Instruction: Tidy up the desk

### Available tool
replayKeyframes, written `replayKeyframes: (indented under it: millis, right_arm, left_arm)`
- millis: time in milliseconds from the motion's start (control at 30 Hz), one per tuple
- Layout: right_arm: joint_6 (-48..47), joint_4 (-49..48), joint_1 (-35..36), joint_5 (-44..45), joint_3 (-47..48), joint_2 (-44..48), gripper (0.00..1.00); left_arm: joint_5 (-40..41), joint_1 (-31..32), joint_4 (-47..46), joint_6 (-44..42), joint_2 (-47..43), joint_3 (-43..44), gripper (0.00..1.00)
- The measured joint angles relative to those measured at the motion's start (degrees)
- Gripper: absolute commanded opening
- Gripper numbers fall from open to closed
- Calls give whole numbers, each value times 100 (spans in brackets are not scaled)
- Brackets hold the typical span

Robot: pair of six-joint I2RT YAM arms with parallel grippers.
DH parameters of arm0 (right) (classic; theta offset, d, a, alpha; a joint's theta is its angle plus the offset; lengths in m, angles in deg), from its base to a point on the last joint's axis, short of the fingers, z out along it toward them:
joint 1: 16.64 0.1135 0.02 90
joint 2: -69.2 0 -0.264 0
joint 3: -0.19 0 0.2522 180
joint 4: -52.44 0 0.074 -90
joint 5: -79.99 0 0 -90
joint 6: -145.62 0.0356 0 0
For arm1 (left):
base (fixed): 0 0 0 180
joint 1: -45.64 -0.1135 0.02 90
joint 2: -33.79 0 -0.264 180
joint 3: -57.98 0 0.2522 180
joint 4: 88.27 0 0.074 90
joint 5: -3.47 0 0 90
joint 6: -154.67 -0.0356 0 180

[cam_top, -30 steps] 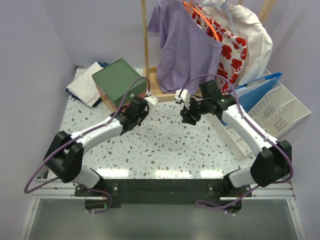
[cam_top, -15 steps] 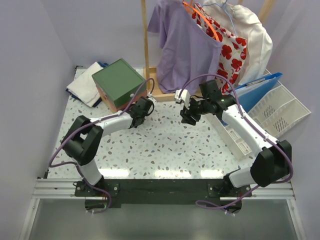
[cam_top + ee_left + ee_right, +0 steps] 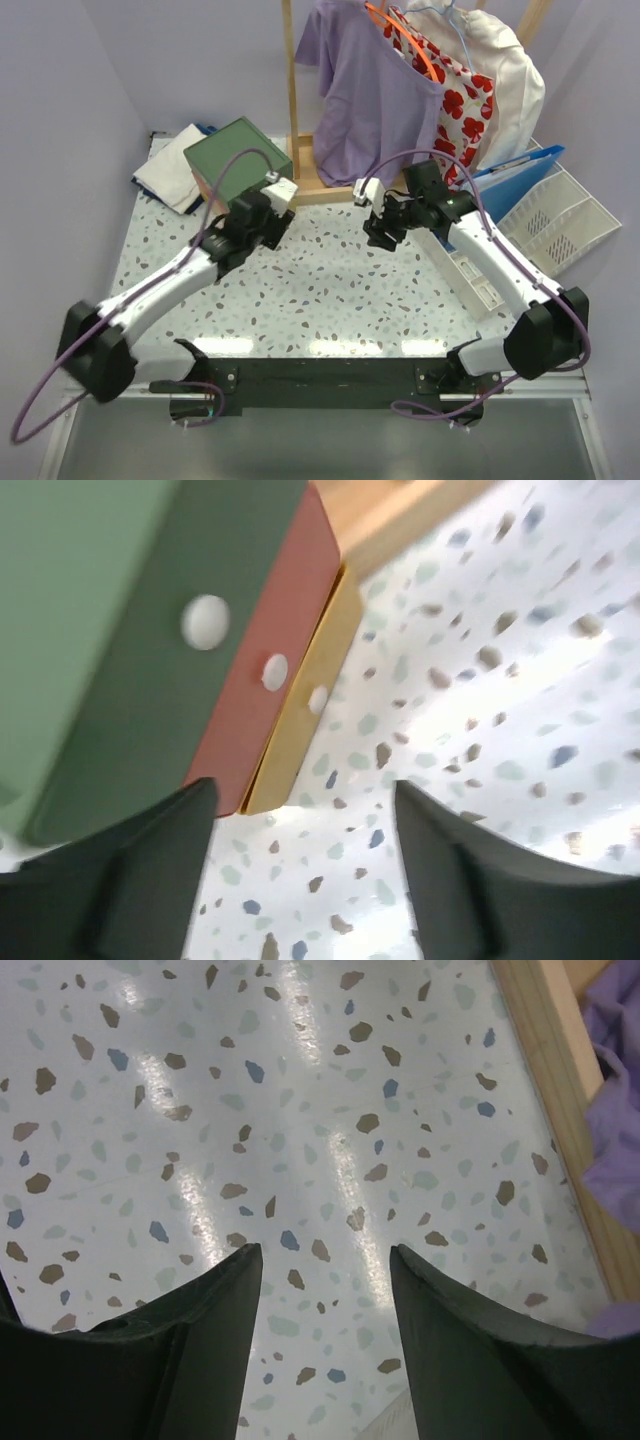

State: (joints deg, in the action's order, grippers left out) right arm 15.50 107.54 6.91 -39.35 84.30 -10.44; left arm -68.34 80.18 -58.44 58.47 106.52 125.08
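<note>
The desk (image 3: 330,290) is a white speckled tabletop. At its back left stands a green box (image 3: 235,160); the left wrist view shows its red drawer (image 3: 270,670) and yellow drawer (image 3: 310,700), each with white knobs. My left gripper (image 3: 272,205) hovers just right of that box. It is open, with only bare desk between its fingers (image 3: 303,792). My right gripper (image 3: 375,232) hangs over the middle back of the desk near the wooden rack base (image 3: 560,1090). It is open and empty (image 3: 325,1252).
A folded white cloth (image 3: 170,165) lies beside the box on its left. A wooden rack holds a purple shirt (image 3: 365,90) and other garments. At the right are a blue folder (image 3: 520,170), a white slotted file tray (image 3: 560,225) and a long white tray (image 3: 470,275).
The left gripper has gone from shut to open, and its arm has swung its elbow out to the front left, well in front of the green box. The right arm has barely moved.
</note>
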Motion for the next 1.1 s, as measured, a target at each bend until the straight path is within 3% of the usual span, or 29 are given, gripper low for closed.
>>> replayKeyframes:
  millis: [33,67,167,300,500,767,1100]
  right_arm:
    - [52,-13,-2,118,0,92,92]
    - [151,-42,0,258,-2,247,99]
    - [503,-234,-7,745,-20,852,99]
    - [1220,-503,-20,1368,24,1491,99]
    - [2745,-675,-37,2909,723,1462,99]
    - [3283,-907,-72,4520,1123,1628,99]
    - [3136,-745,-74,4826,1554,1770,99]
  left_arm:
    - [-138,0,-35,111,-503,-155,100]
    - [-234,-2,-94,249,-1005,-308,100]
    - [-352,-13,-212,654,-2393,-612,100]
    - [-267,-44,-269,1019,-3318,-575,100]
    - [28,-52,68,1228,-3670,-356,100]
    - [179,-68,332,1261,-3866,214,100]
    - [203,-68,442,1257,-3729,280,100]
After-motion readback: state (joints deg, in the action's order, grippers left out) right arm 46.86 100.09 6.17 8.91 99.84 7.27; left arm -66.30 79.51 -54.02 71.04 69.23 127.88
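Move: The three-drawer chest, all its drawers already shut, stands about 13 cm ahead of the empty left hand, 9 cm to its left and 6 cm lower; the white cloth lies some 18 cm ahead and 20 cm left. From the empty right hand the chest is about 14 cm ahead, 29 cm left and 8 cm lower. The white organizer lies about 6 cm ahead of that hand and 29 cm right, the clothes stand's base 17 cm ahead and 5 cm left, both some 14 cm below. Away from the closed chest, the left hand climbs about 20 cm while drawing back and a little left, its fingers lifting from a downward slant towards level. The right hand rises just over 20 cm and swings about 13 cm to the right, turning clockwise to face forward and tipping up. Both grippers spread from partly open to fully open, touching nothing. ##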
